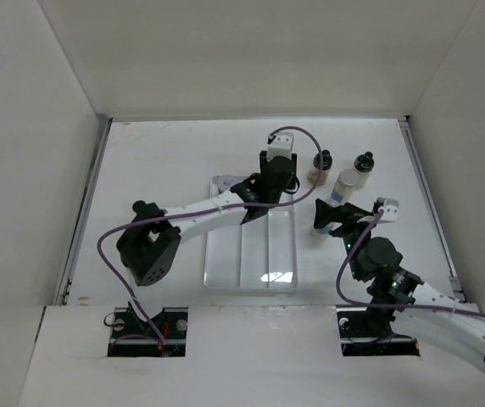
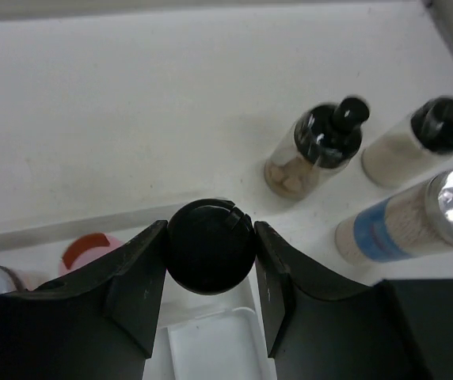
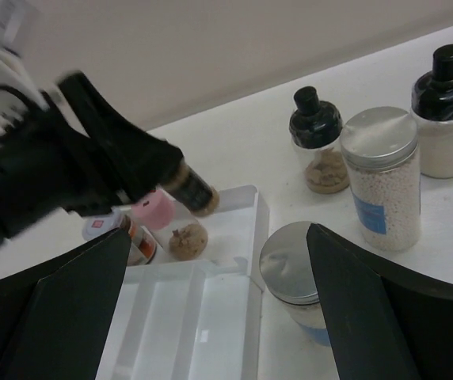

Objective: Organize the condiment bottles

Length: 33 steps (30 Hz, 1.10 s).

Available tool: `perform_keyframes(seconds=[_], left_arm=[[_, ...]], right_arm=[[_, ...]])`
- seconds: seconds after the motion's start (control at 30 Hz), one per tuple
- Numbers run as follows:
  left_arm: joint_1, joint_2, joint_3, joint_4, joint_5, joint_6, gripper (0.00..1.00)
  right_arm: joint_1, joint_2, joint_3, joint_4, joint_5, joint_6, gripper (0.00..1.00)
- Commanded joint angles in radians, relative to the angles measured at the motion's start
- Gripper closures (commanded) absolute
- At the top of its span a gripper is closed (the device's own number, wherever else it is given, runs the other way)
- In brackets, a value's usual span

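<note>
My left gripper [image 2: 211, 273] is shut on a black-capped condiment bottle [image 2: 211, 245] and holds it tilted over the far right end of the clear tray [image 1: 251, 280]. In the right wrist view this bottle [image 3: 192, 190] hangs above a pink-capped bottle [image 3: 155, 210], a red-labelled bottle [image 3: 119, 233] and a brown-filled jar [image 3: 188, 240] at the tray's far end. My right gripper [image 3: 218, 231] is open above a silver-capped jar [image 3: 294, 265] just right of the tray. Beyond stand a black-capped brown bottle [image 3: 317, 142], a silver-capped blue-labelled jar [image 3: 381, 178] and a black-capped white bottle [image 3: 447, 111].
White walls [image 1: 47, 153] enclose the table on three sides. The three standing bottles cluster right of the tray's far end [image 1: 342, 174]. The tray's near compartments [image 3: 187, 324] hold nothing.
</note>
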Motion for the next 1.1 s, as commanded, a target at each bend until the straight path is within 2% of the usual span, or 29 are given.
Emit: perform_keyframes(seconds=[0.0,0.2,0.5,0.67,0.8,0.9,1.07], left_arm=[[-0.004,0.014,0.009,0.080,-0.018,0.005,0.72],[-0.004,0.082,-0.009,0.124,-0.020,0.004,0.71],[-0.008,0.134,-0.123,0.254,-0.014,-0.002,0.66],[-0.013,0.149,-0.137,0.264,-0.018,-0.002,0.63],[-0.016,0.146,-0.149,0.279,-0.030,-0.002,0.50],[-0.021,0.131,-0.160,0.285,-0.056,-0.002,0.33],[-0.028,0.088,-0.164,0.285,-0.056,0.001,0.13]], right_arm=[[-0.008,-0.028,-0.010,0.041,0.041,0.008,0.00],[-0.005,-0.011,-0.003,0.040,0.042,0.006,0.00],[-0.013,0.014,0.000,0.040,0.044,0.012,0.00],[-0.017,0.020,-0.004,0.046,0.044,0.014,0.00],[-0.019,0.031,-0.003,0.046,0.046,0.015,0.00],[-0.022,0.035,-0.001,0.038,0.073,0.019,0.00],[-0.026,0.054,0.016,-0.003,0.121,0.019,0.00]])
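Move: My left hand holds the black-capped bottle over the tray; its spot, at the right end of the far compartment, lies straight below, about 12 cm down and 1 cm right. The pink-capped bottle stands some 6 cm left of that hand, the white-lidded jar 14 cm left, both level with it. The dropper bottle is 13 cm right and 5 cm farther out. From my right hand the spot is roughly 15 cm ahead, 17 cm left. I lower the bottle with my left hand almost straight down into the tray's far compartment, about 10 cm in two stages with a short pause midway, keeping my fingers pointed forward and my grip unchanged. Once down, I hold the hand there and spread the fingers wide, letting go of the cap on both sides. ##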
